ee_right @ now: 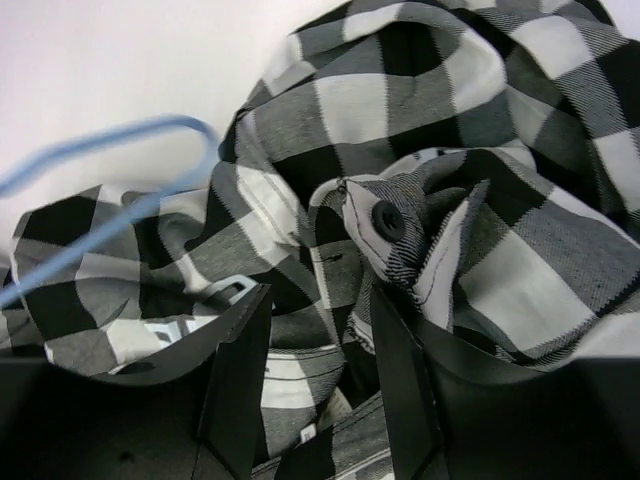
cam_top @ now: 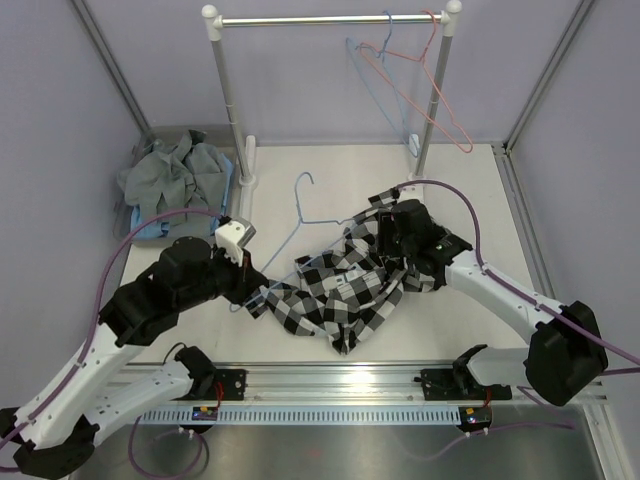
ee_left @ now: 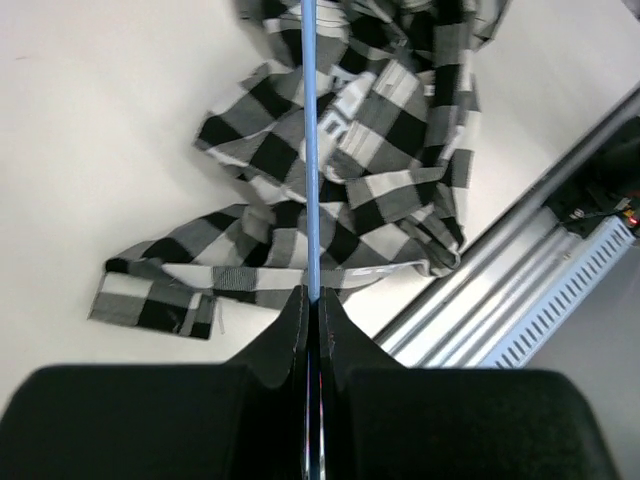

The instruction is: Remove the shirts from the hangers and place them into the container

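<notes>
The black-and-white checked shirt (cam_top: pixel 345 285) lies crumpled mid-table, already free of a light blue hanger (cam_top: pixel 300 215). My left gripper (cam_top: pixel 252 275) is shut on that hanger's wire; in the left wrist view the wire (ee_left: pixel 310 150) runs straight out from between the closed jaws (ee_left: pixel 312 300) over the shirt (ee_left: pixel 400 130). My right gripper (cam_top: pixel 385 248) hovers over the shirt's right side. Its jaws (ee_right: pixel 315 320) stand apart with loose folds of checked fabric (ee_right: pixel 400 100) beneath them, the hanger hook (ee_right: pixel 110 135) to their left. A grey shirt (cam_top: pixel 170 170) is piled at back left in the light blue container.
The silver rack (cam_top: pixel 330 20) stands at the back with two bare hangers, one light blue (cam_top: pixel 375 80) and one pink-red (cam_top: pixel 440 105). Its left post (cam_top: pixel 232 100) stands beside the shirt pile. An aluminium rail (cam_top: pixel 350 385) runs along the near edge.
</notes>
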Robot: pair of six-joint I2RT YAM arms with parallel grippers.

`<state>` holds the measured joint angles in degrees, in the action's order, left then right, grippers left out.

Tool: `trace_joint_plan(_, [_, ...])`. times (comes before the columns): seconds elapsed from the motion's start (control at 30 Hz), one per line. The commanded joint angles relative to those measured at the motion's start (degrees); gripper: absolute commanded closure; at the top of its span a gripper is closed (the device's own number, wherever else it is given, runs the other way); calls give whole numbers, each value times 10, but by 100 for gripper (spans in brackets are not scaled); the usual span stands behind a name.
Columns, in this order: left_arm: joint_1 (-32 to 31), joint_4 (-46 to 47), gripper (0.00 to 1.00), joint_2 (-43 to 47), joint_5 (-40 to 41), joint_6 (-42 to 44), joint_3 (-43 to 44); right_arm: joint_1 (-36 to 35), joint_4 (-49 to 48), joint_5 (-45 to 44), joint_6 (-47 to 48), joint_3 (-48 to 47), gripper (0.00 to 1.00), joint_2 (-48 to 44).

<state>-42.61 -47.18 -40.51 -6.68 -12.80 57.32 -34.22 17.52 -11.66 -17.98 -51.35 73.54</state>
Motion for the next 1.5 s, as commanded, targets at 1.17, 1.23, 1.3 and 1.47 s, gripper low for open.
trace_joint_plan(1.17, [62,184,100,-567,323,89,642,85,8,202,-9,63,0,-360])
trace_joint_plan(1.23, [64,184,100,-587,316,83,649,85,8,197,-7,64,0,-367])
trace_joint_plan(1.3, [66,185,100,-600,311,81,654,85,9,192,-7,65,1,-367])
trace_joint_plan(1.47, [71,184,100,-628,302,76,656,85,8,198,-5,71,0,-369])
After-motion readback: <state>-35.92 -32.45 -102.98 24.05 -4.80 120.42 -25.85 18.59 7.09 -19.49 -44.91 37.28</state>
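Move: The left hand grips the blue hanger by a corner; its spot on the rail lies about 42 cm ahead, 8 cm right and 25 cm above. The rail's left end is some 20 cm left of that spot, the hanging blue hanger 15 cm right of it; the checkered shirt lies 10 cm ahead of the left hand, 17 cm right, 15 cm below. From the right hand the rail spot is about 26 cm ahead, 16 cm left, 36 cm up. Left hand carries the blue hanger some 30 cm forward and up to the rail; right opens wide, rising. ##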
